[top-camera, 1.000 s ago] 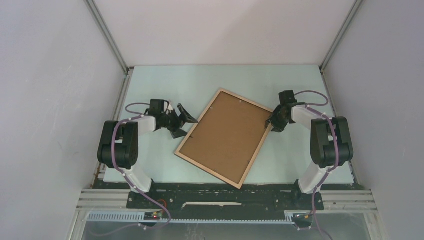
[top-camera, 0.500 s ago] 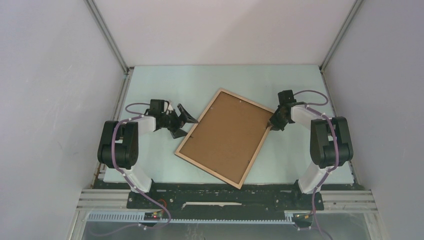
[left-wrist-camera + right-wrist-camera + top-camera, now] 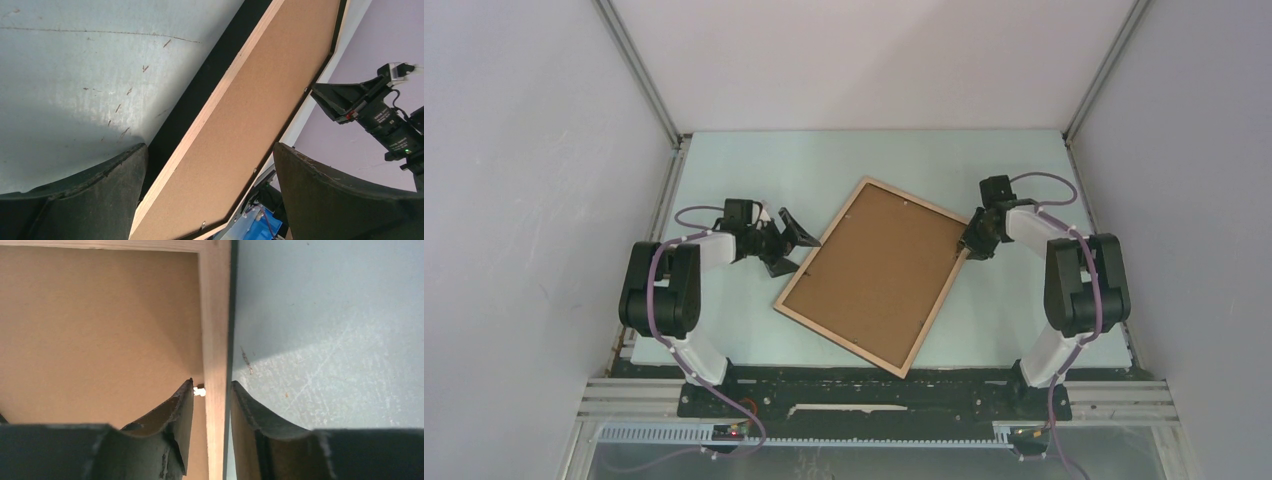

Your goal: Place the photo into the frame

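The frame (image 3: 839, 339) lies back up and askew on the table, its light wood rim around a plain brown backing board (image 3: 874, 275). The photo is hidden or out of view. My right gripper (image 3: 965, 246) is low over the frame's right corner. In the right wrist view the right gripper (image 3: 212, 385) straddles the rim (image 3: 216, 315), narrowly open. Its outer finger lies along the black edge, and its inner fingertip (image 3: 186, 390) touches a small white tab (image 3: 199, 390), with a slit left to the wood. My left gripper (image 3: 790, 250) stands wide open beside the frame's left edge (image 3: 200, 127), holding nothing.
Pale blue scratched tabletop (image 3: 754, 180) surrounds the frame, walled in by grey panels on three sides. The right arm's wrist (image 3: 380, 110) shows beyond the frame in the left wrist view. Both arm bases stand at the near edge.
The right gripper's jaws have narrowed around the frame's right rim. The left arm and the frame have not moved.
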You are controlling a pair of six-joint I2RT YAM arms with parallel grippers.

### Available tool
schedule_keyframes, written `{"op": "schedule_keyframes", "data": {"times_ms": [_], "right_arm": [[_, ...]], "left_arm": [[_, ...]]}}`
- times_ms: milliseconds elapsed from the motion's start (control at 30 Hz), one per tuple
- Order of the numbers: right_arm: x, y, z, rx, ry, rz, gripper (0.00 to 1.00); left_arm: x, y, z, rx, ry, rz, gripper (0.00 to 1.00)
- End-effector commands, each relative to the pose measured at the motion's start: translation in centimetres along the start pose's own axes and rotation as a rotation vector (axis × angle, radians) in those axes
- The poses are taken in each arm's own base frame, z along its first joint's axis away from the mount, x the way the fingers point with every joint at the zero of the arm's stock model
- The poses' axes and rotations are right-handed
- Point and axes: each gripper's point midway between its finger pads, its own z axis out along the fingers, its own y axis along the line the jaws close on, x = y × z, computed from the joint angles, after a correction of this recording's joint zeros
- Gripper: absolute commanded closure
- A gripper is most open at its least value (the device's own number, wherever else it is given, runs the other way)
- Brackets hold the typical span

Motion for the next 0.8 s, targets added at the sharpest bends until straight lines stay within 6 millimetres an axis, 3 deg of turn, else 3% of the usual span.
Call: {"op": "schedule_keyframes", "data": {"times_ms": [0, 133, 267, 400, 567, 667, 767], "right_arm": [[-3.1, 3.1, -4.2, -0.099, -0.116, -0.107, 0.53], [-2.2, 2.6, -5.6, -0.088, -0.116, -0.201, 0.34], [0.9, 2.6, -7.1, -0.102, -0.117, -0.354, 0.24], [5.2, 2.9, -7.9, -0.145, -0.097, -0.465, 0.2], [9.1, 3.1, -9.1, -0.296, -0.036, -0.454, 0.18], [9.2, 2.4, -9.5, -0.321, -0.068, -0.433, 0.16], [8.9, 1.4, -9.3, -0.343, -0.047, -0.408, 0.16]], "left_arm": [[0.7, -0.4, -0.5, 0.021, 0.011, -0.005, 0.01], [0.3, -0.4, -0.7, 0.022, 0.0, -0.006, 0.01], [-0.4, -1.0, -1.5, 0.02, -0.038, 0.047, 0.0], [-1.4, -2.1, -3.1, 0.001, -0.112, 0.141, 0.0], [-3.4, -3.4, -6.4, -0.08, -0.261, 0.302, 0.0], [-4.2, -4.6, -9.0, -0.121, -0.368, 0.407, 0.0], [-2.9, -6.8, -10.6, -0.061, -0.42, 0.484, 0.0]]}}
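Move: The frame lies face down, brown backing up. The right fingertips straddle its right rail, with a clip about 1 cm back, 1 cm left and 1 cm below. The rail's other clip is roughly 18 cm back and 9 cm left; the far right corner is 5 cm ahead and 2 cm right. From the left hand, that second clip lies some 17 cm back and 30 cm right, while the left rail's nearer clip sits 4 cm straight back. Coming up off the right rail and its clip, the right hand opens its fingers from about a third to wide, then sweeps back about 11 cm and some 5 cm left above the rail towards the second clip, turning roughly 25 degrees counter-clockwise and ending 5 cm higher. The left hand, still wide open, lifts 7 cm and draws 4 cm left, away from the left rail, tilting as it goes. ##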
